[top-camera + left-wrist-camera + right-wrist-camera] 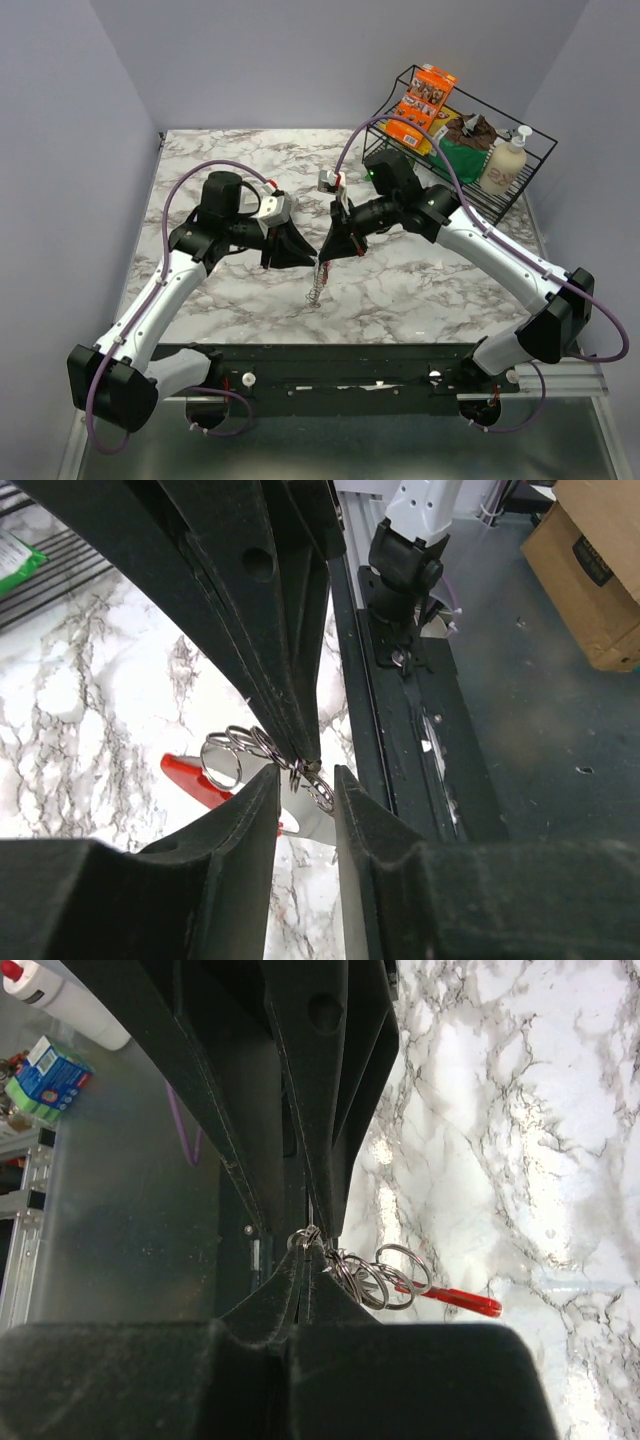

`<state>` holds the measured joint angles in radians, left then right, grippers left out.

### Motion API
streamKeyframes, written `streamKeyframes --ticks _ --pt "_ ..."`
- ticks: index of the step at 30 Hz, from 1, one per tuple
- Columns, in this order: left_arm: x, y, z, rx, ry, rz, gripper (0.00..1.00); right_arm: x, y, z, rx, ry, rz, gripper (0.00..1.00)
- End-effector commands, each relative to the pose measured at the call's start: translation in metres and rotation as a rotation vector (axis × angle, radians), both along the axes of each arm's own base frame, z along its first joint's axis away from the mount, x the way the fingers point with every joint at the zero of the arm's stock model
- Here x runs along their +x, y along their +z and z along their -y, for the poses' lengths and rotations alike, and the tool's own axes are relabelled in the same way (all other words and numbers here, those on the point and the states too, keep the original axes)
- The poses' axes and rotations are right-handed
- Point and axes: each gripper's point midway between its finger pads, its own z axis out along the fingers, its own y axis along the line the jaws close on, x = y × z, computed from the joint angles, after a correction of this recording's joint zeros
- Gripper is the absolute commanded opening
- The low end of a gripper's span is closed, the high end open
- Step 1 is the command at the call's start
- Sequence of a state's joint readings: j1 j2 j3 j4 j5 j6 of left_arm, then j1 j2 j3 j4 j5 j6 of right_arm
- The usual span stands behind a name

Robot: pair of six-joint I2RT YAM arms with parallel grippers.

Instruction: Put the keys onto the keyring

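Note:
The keyring (316,285) is a bunch of silver rings (235,752) with a red strip (190,778). It hangs over the marble between my two grippers. My right gripper (328,250) is shut on a ring at the top of the bunch (312,1245), and the other rings (385,1270) and the red strip (460,1300) dangle beside it. My left gripper (300,255) meets it tip to tip. The left jaws stand a narrow gap apart (305,780) with a ring (322,788) spanning that gap. No keys are visible.
A black wire basket (520,190) stands at the back right, holding snack boxes (425,95) and a soap bottle (503,160). The arms' mounting rail (350,372) runs along the near table edge. A cardboard box (600,570) sits on the floor beyond it.

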<state>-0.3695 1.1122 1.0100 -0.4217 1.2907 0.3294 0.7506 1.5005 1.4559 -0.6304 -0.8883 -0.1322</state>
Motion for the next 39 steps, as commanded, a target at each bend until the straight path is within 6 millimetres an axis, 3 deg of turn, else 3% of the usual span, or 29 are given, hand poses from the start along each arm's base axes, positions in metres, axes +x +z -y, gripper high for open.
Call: streamKeyframes --ticks 1,7,11,18,25,33,37,39 --pt "-0.002 0.001 0.001 0.017 -0.006 0.019 0.34 0.0 0.014 -0.003 0.034 0.026 0.017 0.0" --pt "-0.001 -0.004 0.003 0.032 -0.002 0.019 0.33 -0.002 0.015 -0.004 0.041 0.036 0.011 0.01" --pt "-0.001 -0.004 0.004 0.034 -0.007 0.02 0.26 -0.002 0.016 -0.004 0.043 0.038 0.008 0.01" --pt "0.0 -0.003 0.01 0.035 -0.026 0.019 0.0 -0.002 0.016 -0.005 0.044 0.037 0.006 0.01" --pt "0.0 -0.004 0.01 0.023 -0.013 0.033 0.0 0.003 0.021 -0.004 0.052 0.009 0.033 0.07" --pt "0.002 0.003 0.012 -0.071 0.079 0.043 0.0 0.007 0.039 -0.005 0.084 -0.034 0.058 0.39" --pt "0.008 0.01 0.015 -0.134 0.117 0.071 0.0 0.013 0.046 -0.003 0.099 -0.081 0.084 0.62" --pt "0.009 0.014 0.015 -0.155 0.138 0.053 0.0 0.019 0.051 -0.001 0.111 -0.122 0.098 0.67"
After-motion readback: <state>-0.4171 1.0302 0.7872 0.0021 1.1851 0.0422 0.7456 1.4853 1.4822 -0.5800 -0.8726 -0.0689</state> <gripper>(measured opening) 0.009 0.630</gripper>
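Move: The rings of the keyring sit in the shut right fingertips, roughly level with them and 1 cm below. From the left hand, already poised round them with part-open fingers, they lie about 1 cm to its right and 1 cm below. The red-handled piece hangs from the rings, some 1 cm forward of them and about 4 cm lower. Ease the left gripper down about 1 cm and slightly right onto the rings and shut its part-open fingers to pinch them, while the right hand keeps its hold almost still. Then open the right fingers well past half and draw that hand up about 2 cm, letting the left sink another centimetre with its grip kept. ##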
